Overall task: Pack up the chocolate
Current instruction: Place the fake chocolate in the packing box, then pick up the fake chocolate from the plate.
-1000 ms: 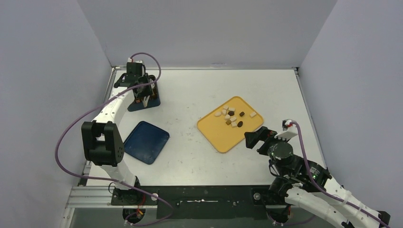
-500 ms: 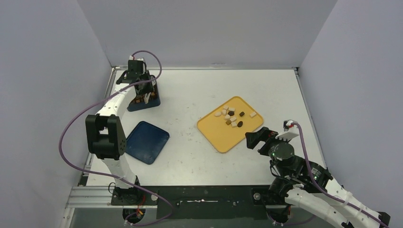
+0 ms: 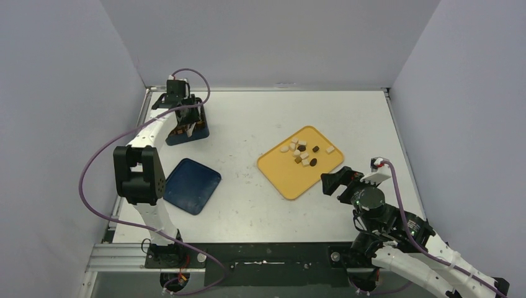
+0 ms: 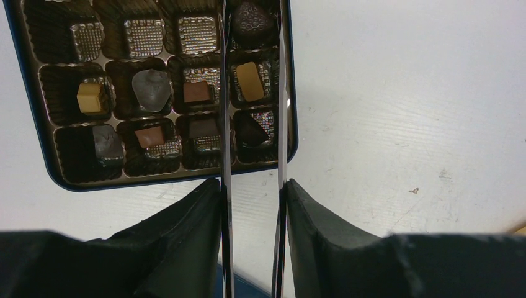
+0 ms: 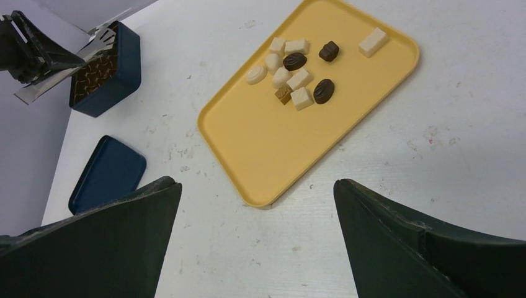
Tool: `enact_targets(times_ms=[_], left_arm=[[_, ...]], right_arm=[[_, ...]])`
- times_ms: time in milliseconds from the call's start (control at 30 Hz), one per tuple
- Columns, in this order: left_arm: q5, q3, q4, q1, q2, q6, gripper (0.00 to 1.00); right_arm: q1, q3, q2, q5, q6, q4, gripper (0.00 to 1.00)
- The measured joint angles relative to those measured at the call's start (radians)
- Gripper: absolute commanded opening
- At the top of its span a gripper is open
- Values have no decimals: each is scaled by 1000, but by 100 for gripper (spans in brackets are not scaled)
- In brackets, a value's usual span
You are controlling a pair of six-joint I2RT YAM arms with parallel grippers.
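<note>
Several chocolate pieces (image 3: 303, 154), cream, tan and dark, lie on the yellow tray (image 3: 282, 177); the right wrist view shows the chocolate (image 5: 293, 73) on the tray (image 5: 260, 149). At the back left my left gripper (image 3: 184, 115) hangs over a dark blue box (image 3: 189, 134). In the left wrist view the left gripper (image 4: 253, 186) is shut on metal tongs (image 4: 225, 124). Their blades straddle a dark piece (image 4: 250, 23) in a corner cell of the box (image 4: 293, 124). Other cells hold several pieces. My right gripper (image 5: 255, 184) is open over bare table near the tray's corner.
The box's blue lid (image 3: 192, 185) lies flat on the table at the near left, between the box and my left arm's base. White walls close the table at the back and on both sides.
My left arm's elbow has moved a little toward the back wall, and its wrist has shifted slightly farther over the box. The right arm has hardly moved.
</note>
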Motion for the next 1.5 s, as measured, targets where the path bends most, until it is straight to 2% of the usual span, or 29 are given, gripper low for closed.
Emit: enact_targets(times_ms=[433, 900, 1267, 1500], left_arm=[[6, 7, -3, 0, 0, 0, 43], [29, 7, -16, -26, -55, 0, 42], [24, 5, -43, -266, -201, 5, 42], [2, -93, -14, -467, -345, 9, 42]], right_arm=[[0, 0, -13, 0, 10, -23, 100], [0, 37, -13, 12, 15, -68, 100], [0, 94, -61, 89, 37, -137, 100], [1, 94, -69, 97, 44, -149, 100]])
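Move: Some 38 cm to the left hand's right, 5 cm back and 11 cm below are the remaining chocolates on the yellow tray, while the packing box's middle is about 7 cm ahead of this hand, 4 cm left and 9 cm down. The blue tray sits roughly 19 cm back from the hand, 3 cm left and 12 cm below. From the right hand those chocolates lie about 24 cm ahead, 7 cm left and 19 cm down. Easing the held tongs slightly wider at the packing box's right-hand column, the left hand stays put at first, then lifts them clear, swinging about 19 cm right while rising 11 cm and drawing back 10 cm towards the yellow tray. It turns clockwise by some 25 degrees and tips up a little. The empty right hand edges right and up. ##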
